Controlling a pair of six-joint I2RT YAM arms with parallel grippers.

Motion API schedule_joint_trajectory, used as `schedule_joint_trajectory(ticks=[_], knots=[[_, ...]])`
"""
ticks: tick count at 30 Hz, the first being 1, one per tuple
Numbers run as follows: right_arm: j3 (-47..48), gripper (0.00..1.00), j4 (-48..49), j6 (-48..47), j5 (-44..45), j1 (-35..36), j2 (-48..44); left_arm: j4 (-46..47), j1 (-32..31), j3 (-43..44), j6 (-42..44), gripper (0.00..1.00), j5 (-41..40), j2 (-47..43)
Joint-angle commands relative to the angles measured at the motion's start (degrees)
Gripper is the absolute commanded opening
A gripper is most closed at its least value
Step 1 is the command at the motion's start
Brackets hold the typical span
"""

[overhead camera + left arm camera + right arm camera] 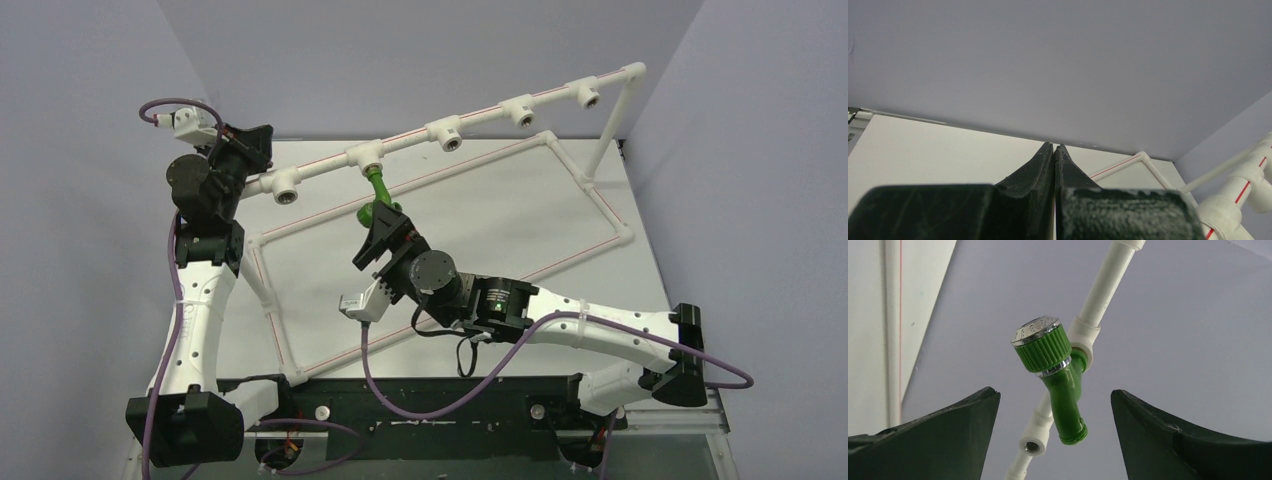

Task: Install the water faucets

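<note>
A bright-green water faucet hangs by its threaded end from the second tee from the left on the raised white pipe rail. In the right wrist view the faucet shows its ribbed knob with a silver cap and a spout pointing down. My right gripper sits just below it, open; its fingers stand wide on either side of the spout without touching it. My left gripper is beside the rail's left end, shut with nothing between its fingers.
The rail carries several open tee fittings, one just beside the spout, and stands on a post at the right. A rectangular white pipe frame with red lines lies on the table. Grey walls close in behind and at the sides.
</note>
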Motion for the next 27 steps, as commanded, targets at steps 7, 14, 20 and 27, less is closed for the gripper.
schedule_joint_trajectory(ticks=[7, 14, 20, 27], knots=[[-0.1, 0.78, 11.0, -12.2, 7.0, -0.4, 3.7, -19.0, 1.0, -7.0, 0.3, 0.0, 0.4, 7.7], [0.6, 0.67, 11.8, -12.3, 8.1, -1.2, 5.5, -19.0, 0.9, -7.0, 0.2, 0.0, 0.6, 7.6], [2.0, 0.6, 11.7, -11.7, 8.8, -1.7, 6.6, -18.9, 0.9, -7.2, 0.2, 0.0, 0.6, 7.6], [1.9, 0.47, 12.9, -11.7, 9.1, -2.2, 7.3, -18.9, 0.8, -7.0, 0.1, 0.0, 0.8, 7.7]])
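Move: The green faucet's ribbed knob is about 4 cm ahead of the right hand, 2 cm to its left and 1 cm lower. The faucet's spout sits some 5 cm ahead and 4 cm right of this hand, and the tee it hangs from about 12 cm ahead, 4 cm higher. The empty tee is 9 cm ahead, 14 cm left, 3 cm up. From the left hand, the knob lies roughly 14 cm back, 18 cm right, 3 cm below. The right hand reaches about 3 cm forward around the faucet knob, tilting up some 10 degrees, fingers half closing. ##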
